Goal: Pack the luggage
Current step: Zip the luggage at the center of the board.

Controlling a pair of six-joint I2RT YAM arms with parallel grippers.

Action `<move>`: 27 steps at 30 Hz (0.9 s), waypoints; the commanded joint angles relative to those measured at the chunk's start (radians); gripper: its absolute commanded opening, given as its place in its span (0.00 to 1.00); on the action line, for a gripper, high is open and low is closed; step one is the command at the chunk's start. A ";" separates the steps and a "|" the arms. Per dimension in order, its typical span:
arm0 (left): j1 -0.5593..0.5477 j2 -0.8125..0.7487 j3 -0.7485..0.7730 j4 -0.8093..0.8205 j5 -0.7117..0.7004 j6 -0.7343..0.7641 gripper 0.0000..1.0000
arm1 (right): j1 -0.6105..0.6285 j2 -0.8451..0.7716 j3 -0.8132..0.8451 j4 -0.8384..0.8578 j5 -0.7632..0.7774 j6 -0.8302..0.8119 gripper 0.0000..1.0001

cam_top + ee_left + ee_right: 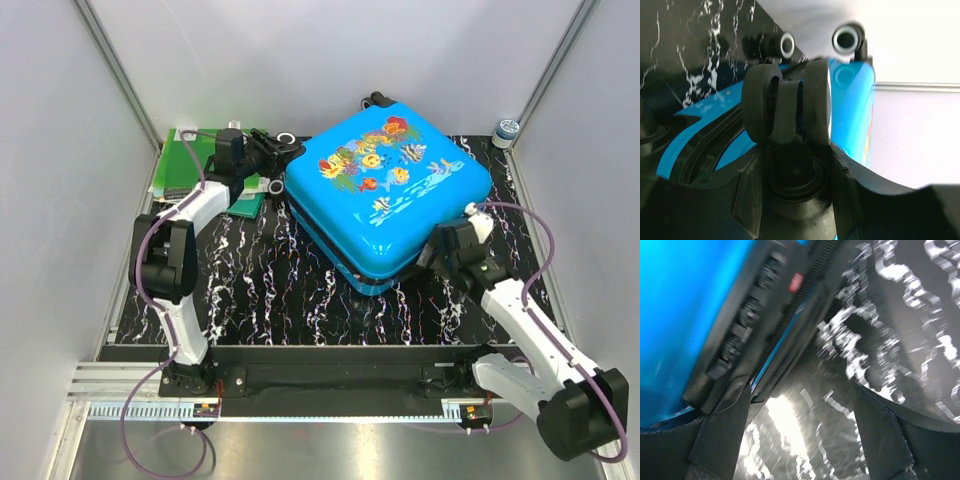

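Note:
The luggage [390, 190], bright blue with a fish print, lies shut and flat on the black marbled mat [300, 290]. My left gripper [268, 165] is at its back left corner. In the left wrist view that gripper [797, 175] is shut on a black twin wheel [785, 105] of the luggage, a jaw on each side of the caster. My right gripper [432, 255] is low at the near right corner. In the right wrist view it [802, 430] is open over bare mat, and the luggage's blue shell [685, 315] and zipper seam [790, 305] lie just beyond its left finger.
Green folders [190, 160] lie at the back left of the mat, under the left arm. A small capped jar [506, 131] stands at the back right corner. Two more luggage wheels [847, 39] stick out past the held one. White walls close in on three sides.

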State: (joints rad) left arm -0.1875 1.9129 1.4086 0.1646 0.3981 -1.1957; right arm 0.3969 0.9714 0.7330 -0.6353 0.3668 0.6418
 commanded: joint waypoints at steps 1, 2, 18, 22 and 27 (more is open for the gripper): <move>-0.101 -0.067 -0.074 -0.037 0.122 0.154 0.00 | -0.163 0.084 0.060 0.244 0.015 -0.086 0.89; -0.107 -0.081 -0.082 -0.036 0.120 0.160 0.00 | -0.187 0.101 0.078 0.264 0.003 -0.114 0.89; -0.213 -0.218 -0.166 -0.111 0.091 0.247 0.00 | -0.434 0.220 0.192 0.388 -0.274 -0.292 0.89; -0.213 -0.196 -0.087 -0.220 0.113 0.310 0.00 | -0.432 -0.037 0.079 0.321 -0.400 -0.208 0.89; -0.211 -0.178 -0.048 -0.286 0.122 0.366 0.00 | -0.403 -0.245 -0.014 0.201 -0.594 -0.212 0.85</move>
State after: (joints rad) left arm -0.2935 1.7344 1.3109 -0.0074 0.2687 -1.1191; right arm -0.0513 0.8249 0.7525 -0.4068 0.0238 0.3889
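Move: The left hand has a wheel at the luggage's left corner gripped; the middle of the luggage lies about 17 cm to its right, 8 cm back and 6 cm lower, with the lower wheel some 7 cm back, 4 cm left and 12 cm below. From the open right hand the lock on the luggage's near-right side is roughly 6 cm ahead, 3 cm left and 2 cm higher, the near corner about 8 cm left and 4 cm back, the luggage's middle 11 cm ahead and 8 cm left. Keeping its grip on the wheel, the left hand draws that corner back about 5 cm and a little to the right, then nearly stops. Meanwhile the right hand, fingers staying wide open, sweeps some 13 cm right and forward along the luggage's near-right side, then turns back, rises about 8 cm and tips its fingers up some 20 degrees. ##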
